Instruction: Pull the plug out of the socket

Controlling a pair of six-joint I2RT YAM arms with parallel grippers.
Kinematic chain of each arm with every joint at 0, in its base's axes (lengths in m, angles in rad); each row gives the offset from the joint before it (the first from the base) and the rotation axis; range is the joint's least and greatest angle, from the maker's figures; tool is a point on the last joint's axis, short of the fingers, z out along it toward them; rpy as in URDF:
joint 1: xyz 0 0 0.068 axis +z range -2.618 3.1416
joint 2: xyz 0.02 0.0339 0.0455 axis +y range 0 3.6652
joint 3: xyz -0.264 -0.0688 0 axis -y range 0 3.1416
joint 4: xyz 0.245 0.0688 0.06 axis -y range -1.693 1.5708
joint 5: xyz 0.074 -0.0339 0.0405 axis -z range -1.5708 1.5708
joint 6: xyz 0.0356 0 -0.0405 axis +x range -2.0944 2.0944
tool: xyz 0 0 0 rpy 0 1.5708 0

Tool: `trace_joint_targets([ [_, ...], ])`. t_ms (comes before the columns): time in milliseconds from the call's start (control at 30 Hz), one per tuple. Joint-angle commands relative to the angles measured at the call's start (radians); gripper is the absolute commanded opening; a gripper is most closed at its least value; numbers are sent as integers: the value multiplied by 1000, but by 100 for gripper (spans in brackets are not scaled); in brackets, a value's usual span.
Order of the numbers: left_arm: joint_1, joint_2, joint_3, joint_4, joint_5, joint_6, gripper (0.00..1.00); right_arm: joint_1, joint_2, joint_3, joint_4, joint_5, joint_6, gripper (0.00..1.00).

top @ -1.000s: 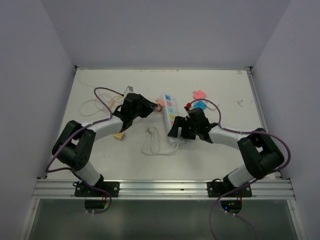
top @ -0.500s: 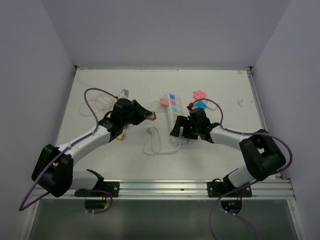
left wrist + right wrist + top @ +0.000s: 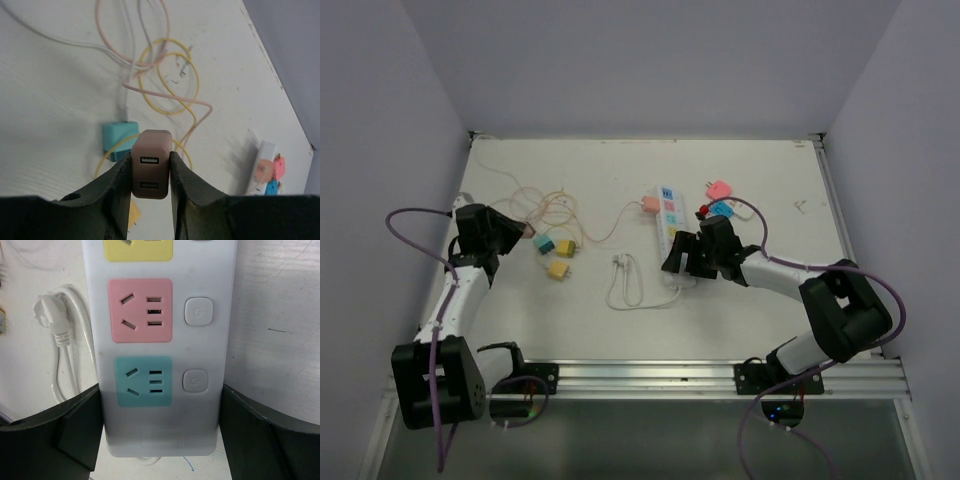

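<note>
The socket [image 3: 669, 215] is a long white strip with pastel outlet faces, lying mid-table; its pink and teal faces [image 3: 160, 340] fill the right wrist view. My right gripper [image 3: 685, 255] [image 3: 160, 440] grips the strip's near end, one finger [image 3: 75, 435] pressed against each long side. Far to the left, my left gripper [image 3: 515, 232] [image 3: 151, 160] is shut on the plug [image 3: 151, 162], a pinkish-brown block with two USB ports, held above the table well away from the socket [image 3: 262, 160]. Another pink plug [image 3: 650, 204] with a thin pink cable lies against the strip's left side.
A teal plug [image 3: 544, 244] [image 3: 119, 140] and a yellow plug [image 3: 559, 269] lie among tangled pink, yellow and white cables [image 3: 545, 210]. The strip's white cord [image 3: 625, 280] loops near its front end. Pink [image 3: 719, 187] and blue [image 3: 722, 209] plugs sit right of the strip. Walls enclose three sides.
My left arm has swung from beside the socket to the table's far left, carrying the plug with it. The right gripper has stayed on the socket.
</note>
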Motion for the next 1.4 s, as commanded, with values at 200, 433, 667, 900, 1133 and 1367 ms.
trace_joint_targets([
  [200, 247, 242, -73, 260, 205, -30, 5, -15, 34, -49, -157, 64, -6, 0],
  [433, 247, 353, -45, 328, 199, -60, 18, -15, 29, -52, -152, 55, -9, 0],
  [667, 248, 359, -48, 289, 174, -50, 38, -15, 31, -52, -149, 53, -9, 0],
  [900, 248, 316, -30, 193, 144, -23, 80, -14, 29, -57, -146, 49, -10, 0],
  [1133, 247, 160, -21, 127, 157, 9, 100, -15, 35, -54, -138, 20, -18, 0],
  [1367, 184, 28, 20, 55, 134, 42, 100, -15, 35, -58, -118, -20, -33, 0],
])
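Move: My left hand still holds the brown plug. The free spot for it lies some 5 cm to the left, 1 cm ahead and 10 cm below. The teal plug stands about 2 cm ahead of this hand and 1 cm to its right. One yellow plug is 7 cm to its right and 1 cm ahead, the other 5 cm back and 5 cm right, all near table level. From my right hand the spot is roughly 40 cm left and 4 cm ahead. With my left hand I swing the brown plug about 5 cm left and lower it some 9.5 cm, to the left of the teal plug, tipping the fingers slightly downward. There I hold still, open the fingers wide to let go, and lift straight up about 7 cm, levelling the wrist again. My right hand stays put, fingers astride the near end of the socket strip. ##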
